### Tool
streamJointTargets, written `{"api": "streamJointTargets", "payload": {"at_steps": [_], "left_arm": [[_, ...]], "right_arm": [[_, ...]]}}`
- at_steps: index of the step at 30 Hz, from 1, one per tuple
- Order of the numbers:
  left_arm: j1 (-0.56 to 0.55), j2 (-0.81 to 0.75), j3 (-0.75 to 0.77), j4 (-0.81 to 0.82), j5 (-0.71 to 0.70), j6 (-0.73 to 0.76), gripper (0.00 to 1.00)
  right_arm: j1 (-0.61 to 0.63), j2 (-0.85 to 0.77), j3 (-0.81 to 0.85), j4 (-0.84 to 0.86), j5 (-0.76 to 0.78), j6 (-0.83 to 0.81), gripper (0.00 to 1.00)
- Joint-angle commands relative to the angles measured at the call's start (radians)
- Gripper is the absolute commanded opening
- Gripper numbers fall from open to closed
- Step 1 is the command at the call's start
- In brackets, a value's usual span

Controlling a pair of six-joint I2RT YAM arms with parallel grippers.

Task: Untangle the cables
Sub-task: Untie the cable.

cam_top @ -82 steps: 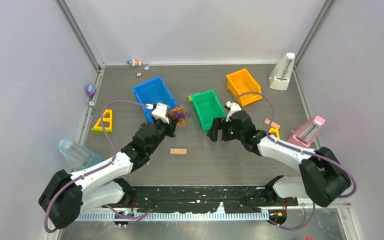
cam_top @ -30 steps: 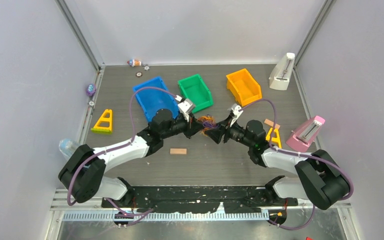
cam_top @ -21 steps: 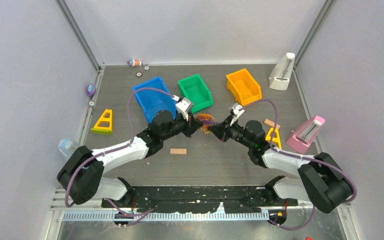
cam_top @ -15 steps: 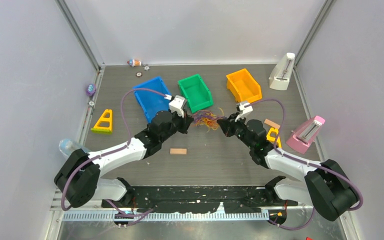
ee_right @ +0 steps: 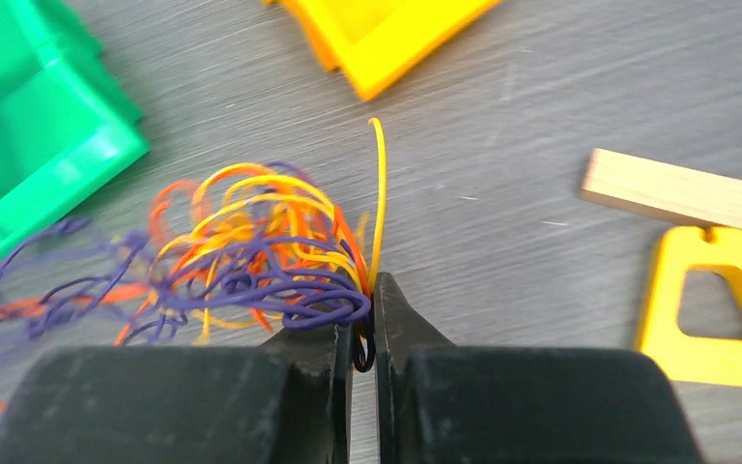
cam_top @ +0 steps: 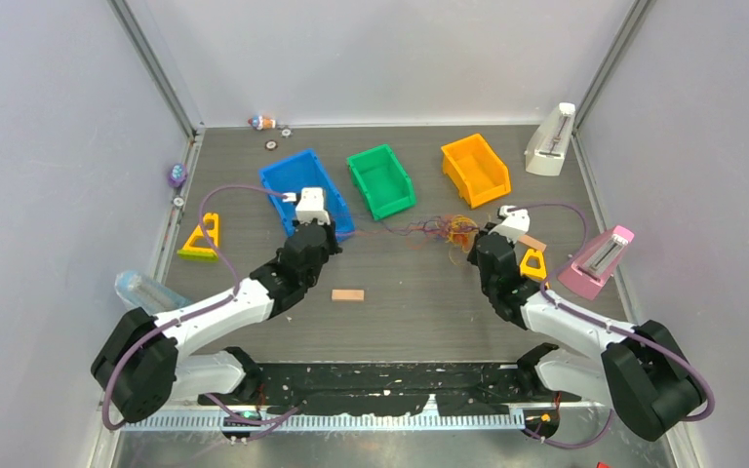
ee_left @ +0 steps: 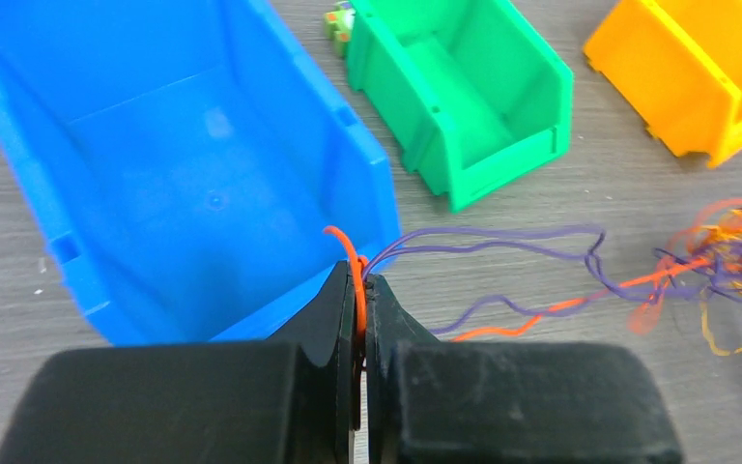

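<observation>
The cables (cam_top: 453, 230) are thin orange, yellow and purple strands, bunched in a loose tangle (ee_right: 261, 253) by my right gripper. Purple and orange strands (ee_left: 502, 246) stretch from that tangle across the table to my left gripper. My left gripper (ee_left: 360, 285) (cam_top: 327, 232) is shut on an orange strand and purple ones, just in front of the blue bin (ee_left: 169, 164). My right gripper (ee_right: 362, 309) (cam_top: 475, 237) is shut on the edge of the tangle, with a yellow strand (ee_right: 379, 193) sticking up from its jaws.
Blue (cam_top: 302, 190), green (cam_top: 380, 180) and orange (cam_top: 474, 169) bins stand in a row behind the cables. A wooden block (cam_top: 348, 294) lies near the front. Another wooden block (ee_right: 671, 189) and a yellow triangle (ee_right: 710, 309) lie right of my right gripper. A second yellow triangle (cam_top: 200, 237) sits far left.
The two grippers have drawn apart, left going left and right going right. The tangle, earlier bunched between them, is now stretched out, its bulk near the right gripper, which has shut on it.
</observation>
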Motion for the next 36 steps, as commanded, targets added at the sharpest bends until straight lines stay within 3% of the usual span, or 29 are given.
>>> {"api": "streamJointTargets", "payload": {"at_steps": [1, 4, 9, 12, 13, 15, 18, 26, 36], "left_arm": [[0.009, -0.05, -0.037, 0.047, -0.177, -0.031, 0.0], [0.009, -0.057, -0.046, 0.068, -0.136, -0.017, 0.0], [0.009, -0.034, -0.021, 0.11, 0.172, 0.106, 0.0], [0.009, -0.004, -0.005, 0.124, 0.275, 0.129, 0.02], [0.009, 0.008, 0.006, 0.124, 0.318, 0.141, 0.17], [0.008, 0.035, 0.032, 0.112, 0.407, 0.151, 0.58], [0.007, 0.075, 0.049, 0.145, 0.557, 0.161, 0.82], [0.006, 0.102, 0.068, 0.184, 0.766, 0.214, 0.9], [-0.035, 0.141, 0.117, 0.113, 0.727, 0.313, 0.94]], "right_arm": [[-0.008, -0.036, 0.042, -0.08, 0.271, 0.098, 0.05], [-0.008, -0.039, 0.032, -0.046, 0.211, 0.055, 0.05], [-0.008, -0.055, 0.002, 0.124, -0.138, -0.111, 0.06], [-0.007, -0.061, -0.016, 0.193, -0.21, -0.119, 0.06], [-0.008, -0.063, -0.023, 0.205, -0.248, -0.134, 0.06], [-0.008, -0.07, -0.033, 0.248, -0.362, -0.172, 0.05], [-0.007, -0.067, -0.053, 0.359, -0.586, -0.199, 0.05], [-0.008, -0.045, -0.062, 0.486, -0.871, -0.187, 0.05], [-0.006, 0.004, -0.038, 0.547, -1.056, -0.158, 0.05]]}}
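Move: The cable tangle's main clump lies about 27 cm to the left hand's right, level fore and aft and some 4 cm lower, strands running to its shut fingers. The blue box is about 12 cm ahead and 7 cm left of that hand, the green box 18 cm ahead and 10 cm right. From the right hand, still pinching the clump's edge, the clump's middle is about 5 cm left, the yellow box 17 cm ahead and 1 cm left, the yellow frame 4 cm back and 13 cm right. Outward first, by about 2 cm, both hands draw apart with the cables stretched between them; then they come back together. The left opens wide, lets go of its strands and goes right and somewhat back to the clump, turning some 45 degrees clockwise. The right keeps its pinch, carrying the clump left, up and back, turning counter-clockwise and tilting its fingers up. ##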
